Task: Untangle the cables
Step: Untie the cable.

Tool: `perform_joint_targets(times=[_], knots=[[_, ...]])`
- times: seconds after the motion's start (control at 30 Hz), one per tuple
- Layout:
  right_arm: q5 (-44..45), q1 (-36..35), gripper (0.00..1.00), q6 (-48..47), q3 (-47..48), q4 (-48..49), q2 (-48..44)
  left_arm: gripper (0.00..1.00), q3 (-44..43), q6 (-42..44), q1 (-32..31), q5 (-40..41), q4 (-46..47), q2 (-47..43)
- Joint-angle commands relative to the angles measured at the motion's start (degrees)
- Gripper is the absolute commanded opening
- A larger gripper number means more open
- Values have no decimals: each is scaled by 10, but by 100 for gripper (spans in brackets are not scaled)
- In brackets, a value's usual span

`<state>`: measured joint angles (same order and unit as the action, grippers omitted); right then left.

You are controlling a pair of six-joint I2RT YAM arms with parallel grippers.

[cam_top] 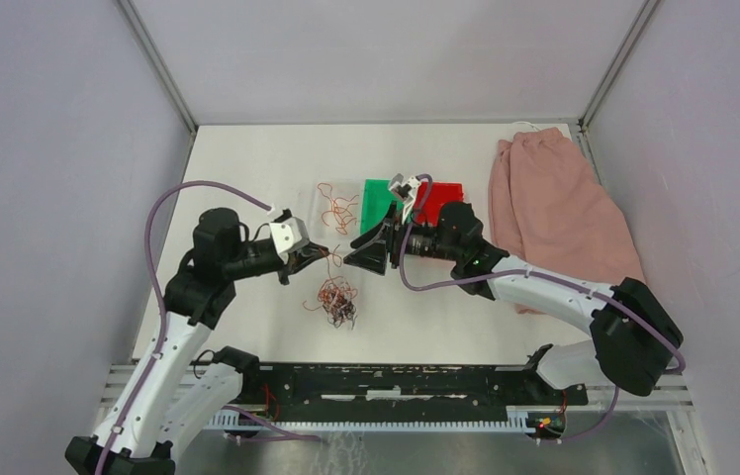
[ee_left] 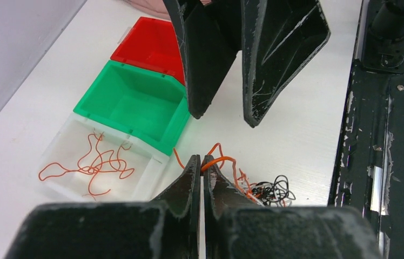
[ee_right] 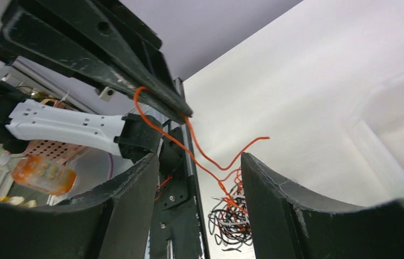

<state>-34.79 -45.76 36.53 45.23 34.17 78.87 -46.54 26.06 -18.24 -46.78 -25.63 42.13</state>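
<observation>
The cables [cam_top: 336, 300] lie as a small clump of orange, black and white wires on the white table, between and just in front of both grippers. My left gripper [ee_left: 201, 158] is shut on one orange wire [ee_left: 224, 159] that trails down into the clump [ee_left: 264, 190]. Facing it tip to tip, my right gripper [ee_right: 200, 157] is open with nothing between its fingers. In the right wrist view the orange wire [ee_right: 210, 162] runs from the left gripper's tips [ee_right: 186, 112] down to the clump [ee_right: 232, 218]. From above, the left gripper [cam_top: 323, 256] and right gripper [cam_top: 349, 259] nearly meet.
Three bins stand in a row behind the grippers: a clear bin [ee_left: 135, 172] with several loose orange wires [ee_left: 100, 164], a green bin [ee_left: 129, 102] and a red bin [ee_left: 151, 46]. A pink cloth [cam_top: 554, 213] lies at the far right. A black rail [cam_top: 396, 381] runs along the near edge.
</observation>
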Motion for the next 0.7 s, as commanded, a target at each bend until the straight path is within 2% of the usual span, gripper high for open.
perform_joint_targets(times=[0.0, 0.33, 0.67], knots=[[62, -3, 65, -31, 9, -27, -7, 3, -40, -6, 2, -27, 23, 4], [95, -59, 66, -53, 41, -22, 37, 3, -84, -43, 1, -16, 41, 27], [176, -74, 56, -56, 58, -6, 81, 3, -136, -114, 1, -23, 58, 42]])
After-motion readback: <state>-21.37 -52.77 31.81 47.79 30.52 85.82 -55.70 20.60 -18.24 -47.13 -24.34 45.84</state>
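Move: Hanging from the left fingertips, an orange cable runs down to the tangle. The tangle lies about 5 cm to the right hand's left, 4 cm back and some 19 cm below; from the left hand it is about 2 cm right, 4 cm back and 19 cm below. The right hand has the left fingertips 6 cm to its left, level with it. The clear box sits about 14 cm ahead and 5 cm left, the green box 14 cm ahead and 6 cm right, both some 23 cm below. Sinking about 5 cm and drifting some 3 cm left, the right hand comes in beneath the left fingertips, towards the orange cable's run and the tangle, fingers still wide apart and wrist rolling slightly. Meanwhile the left hand keeps its pinch on the orange cable and rises about 5 cm, drawing the cable up. ##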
